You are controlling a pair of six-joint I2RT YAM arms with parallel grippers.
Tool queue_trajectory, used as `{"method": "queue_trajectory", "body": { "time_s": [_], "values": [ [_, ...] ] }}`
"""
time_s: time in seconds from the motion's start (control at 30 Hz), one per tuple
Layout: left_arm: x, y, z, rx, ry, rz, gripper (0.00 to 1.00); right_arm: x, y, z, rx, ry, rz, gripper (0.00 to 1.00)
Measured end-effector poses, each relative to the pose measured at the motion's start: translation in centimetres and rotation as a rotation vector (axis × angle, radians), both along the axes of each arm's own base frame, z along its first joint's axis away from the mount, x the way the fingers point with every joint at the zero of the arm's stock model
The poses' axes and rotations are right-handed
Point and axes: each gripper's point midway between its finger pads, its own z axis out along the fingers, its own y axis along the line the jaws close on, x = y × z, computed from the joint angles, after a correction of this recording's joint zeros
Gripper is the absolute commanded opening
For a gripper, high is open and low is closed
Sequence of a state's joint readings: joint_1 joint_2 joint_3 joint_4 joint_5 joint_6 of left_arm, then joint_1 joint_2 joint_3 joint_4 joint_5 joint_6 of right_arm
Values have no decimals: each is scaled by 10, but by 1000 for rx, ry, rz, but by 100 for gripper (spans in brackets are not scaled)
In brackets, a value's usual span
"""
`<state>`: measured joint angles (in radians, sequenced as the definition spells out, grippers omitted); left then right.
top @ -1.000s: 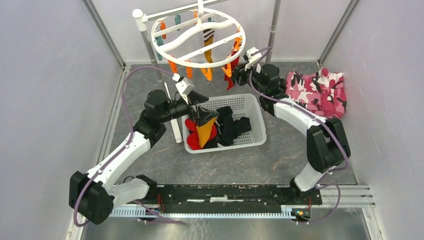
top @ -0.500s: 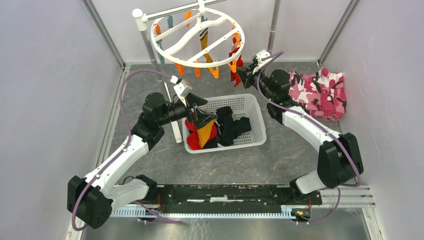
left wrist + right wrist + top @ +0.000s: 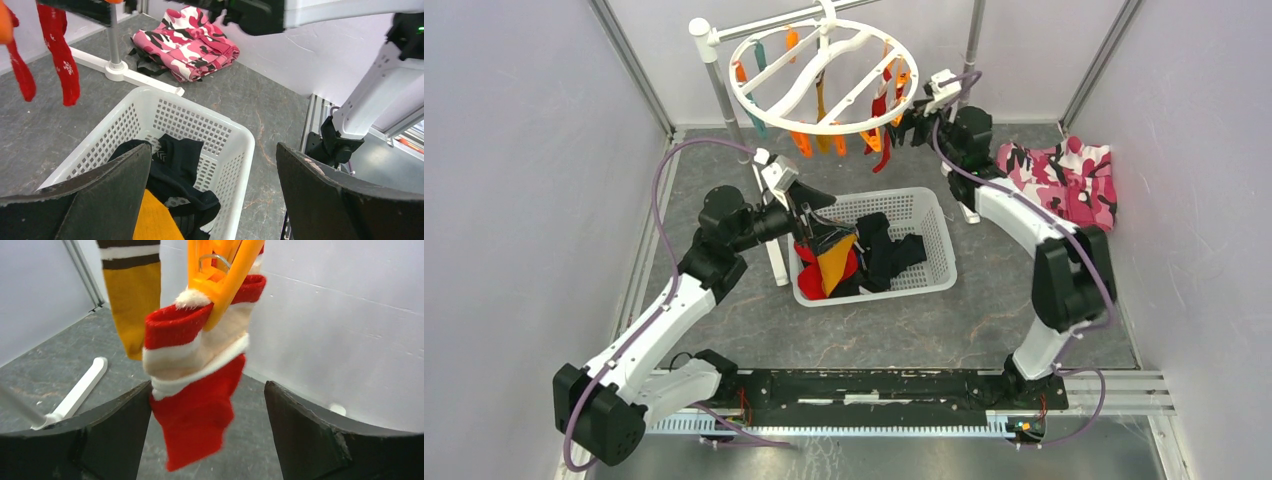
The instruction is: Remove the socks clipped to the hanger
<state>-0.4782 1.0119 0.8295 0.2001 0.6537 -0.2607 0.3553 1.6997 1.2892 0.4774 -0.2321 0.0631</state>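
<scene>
The hanger [image 3: 769, 95], a round white ring with orange and teal clips, hangs at the back. From it hang a red sock [image 3: 881, 118] and a mustard sock [image 3: 822, 100]. In the right wrist view the red sock [image 3: 200, 415] with a white cuff hangs from an orange clip [image 3: 222, 282], between the open jaws of my right gripper [image 3: 207, 387]. A mustard sock [image 3: 127, 305] with a striped cuff hangs behind it. My right gripper [image 3: 907, 128] is at the ring's right edge. My left gripper [image 3: 809, 225] [image 3: 212, 150] is open and empty over the basket.
A white perforated basket [image 3: 874, 292] [image 3: 240, 137] holds black, red and mustard socks. The hanger's white stand pole [image 3: 724, 90] and its foot [image 3: 120, 70] are on the floor. A pink camouflage cloth [image 3: 1064, 185] [image 3: 190, 40] lies at the right. Walls enclose the cell.
My right arm swung out to the right, then came back up to the ring's right edge. The hanger has turned. The left arm has drawn back slightly to the left.
</scene>
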Motion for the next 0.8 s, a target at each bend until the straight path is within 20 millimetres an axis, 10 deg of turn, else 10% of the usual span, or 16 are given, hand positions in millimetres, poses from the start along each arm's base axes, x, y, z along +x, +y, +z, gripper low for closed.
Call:
{"method": "queue_trajectory", "body": {
  "time_s": [0.13,0.33,0.8],
  "values": [
    [-3,4,7,-8,-15,8,100,31,13,-20,19,8,6,63],
    [-3,12,13,-12,-23,27,100,47,26,-38,66,33,35,0],
    [-3,14,12,-8,-15,34,100,-16,-16,36,111,-96,-57,0]
  ]
}}
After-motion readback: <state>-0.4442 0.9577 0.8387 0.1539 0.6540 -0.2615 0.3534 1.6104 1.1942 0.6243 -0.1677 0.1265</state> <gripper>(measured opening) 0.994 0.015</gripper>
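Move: From the right hand the red sock hangs some 4 cm ahead, 3 cm to the left and 3 cm lower, its orange clip about 8 cm above its middle. The brown-and-yellow sock hangs around 7 cm ahead and 14 cm left of the hand, level with it; the basket lies roughly 18 cm back, 7 cm left and 30 cm below. For the waiting left hand the red sock is about 19 cm ahead, 7 cm right and slightly higher. Forward, down and a little left, the right hand lunges about 5 cm with open fingers around the hanging red sock and shuts them, pinching it just below the white cuff. Keeping that grip, it reverses and pulls the sock up some 7 cm, back about 6 cm and to the right, the fingertips tilting slightly upward. ##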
